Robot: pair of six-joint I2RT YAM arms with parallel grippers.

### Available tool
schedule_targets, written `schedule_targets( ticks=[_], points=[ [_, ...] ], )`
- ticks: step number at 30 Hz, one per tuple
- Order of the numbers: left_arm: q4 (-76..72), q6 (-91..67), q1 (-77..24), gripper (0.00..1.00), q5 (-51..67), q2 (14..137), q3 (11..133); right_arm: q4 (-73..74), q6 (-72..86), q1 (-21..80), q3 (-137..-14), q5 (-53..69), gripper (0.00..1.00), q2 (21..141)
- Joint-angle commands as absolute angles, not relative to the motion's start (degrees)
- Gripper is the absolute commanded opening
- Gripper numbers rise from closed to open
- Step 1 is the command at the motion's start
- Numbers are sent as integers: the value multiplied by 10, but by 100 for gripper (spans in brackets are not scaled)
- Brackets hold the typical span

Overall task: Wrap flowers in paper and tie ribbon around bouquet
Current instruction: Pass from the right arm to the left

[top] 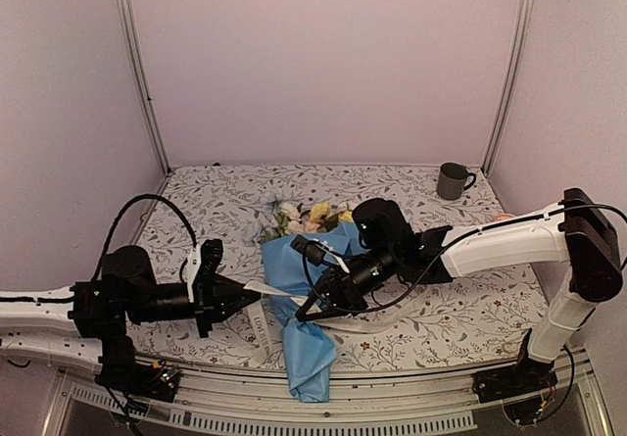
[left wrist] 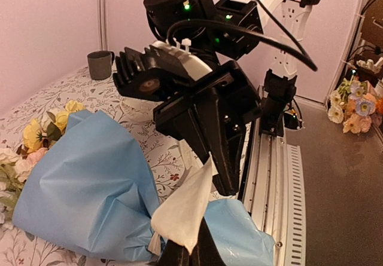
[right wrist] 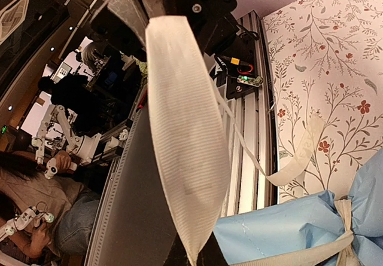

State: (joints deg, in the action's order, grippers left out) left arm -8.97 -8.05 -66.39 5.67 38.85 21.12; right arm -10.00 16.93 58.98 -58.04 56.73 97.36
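The bouquet point(top: 306, 289) lies on the tablecloth, a light blue paper point(left wrist: 90, 188) cone with white, yellow and pink flowers point(top: 306, 216) at its far end and its narrow end point(top: 312, 372) over the front edge. The cream ribbon point(right wrist: 187, 140) is cinched round the paper point(right wrist: 343, 230). My left gripper point(top: 253, 297) is left of the bouquet, shut on one ribbon end point(left wrist: 185, 209) at its fingertips point(left wrist: 187, 248). My right gripper point(top: 302, 311) reaches over the bouquet from the right and is shut on another stretch of ribbon at its jaws point(right wrist: 200, 260).
A grey mug point(top: 453, 180) stands at the back right of the floral tablecloth point(top: 441, 309). The metal rail point(top: 392, 397) runs along the near table edge. Another bunch of flowers point(left wrist: 353, 101) sits off the table. A person point(right wrist: 36, 218) is beyond the rail.
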Motion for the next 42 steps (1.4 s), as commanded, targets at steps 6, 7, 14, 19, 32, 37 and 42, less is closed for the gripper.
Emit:
schedule_targets(
  ticks=[6,7,14,19,32,37,42],
  points=[
    [34,-77,-554,0,129,516,349,-43,128,600,-604,577,0,992],
    [39,-81,-534,0,140,529,355,-42,125,601,-605,580,0,991],
    [60,-97,-459,0,193,625,361,-57,123,604,-608,589,0,986],
    [25,-137,-460,8,259,713,331,-65,124,604,-625,602,0,999],
    [68,-169,-529,77,84,619,293,-95,148,604,-625,560,0,1005],
    [6,-111,-659,78,-64,541,270,-141,192,604,-618,545,0,1006],
    [-129,-39,-706,81,-111,575,248,-170,231,604,-611,514,0,1007]
  ],
)
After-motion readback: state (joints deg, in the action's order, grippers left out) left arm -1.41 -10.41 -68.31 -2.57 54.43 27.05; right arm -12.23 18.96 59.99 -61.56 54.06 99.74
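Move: My left hand, shut on the ribbon, is heading for the knot at the wrapped bouquet's waist, about 6 cm ahead, 7 cm to the right and 18 cm below. My right fingertips, pinching the ribbon's other side, are some 8 cm right, 2 cm back and 4 cm lower. The paper foot lies about 6 cm back, 8 cm right and 19 cm down. From my right hand, the knot is roughly 7 cm ahead, 1 cm left and 14 cm below. I carry the ribbon forward about 8 cm with my left hand, then plunge some 14 cm down beside the knot, tipping the fingers downward and opening them wide to let go. Still open, the left hand lifts about 8 cm and draws back, the wrist levelling out, to come up near the right fingertips. My right hand keeps its pinch almost in place, easing about 2 cm left. ##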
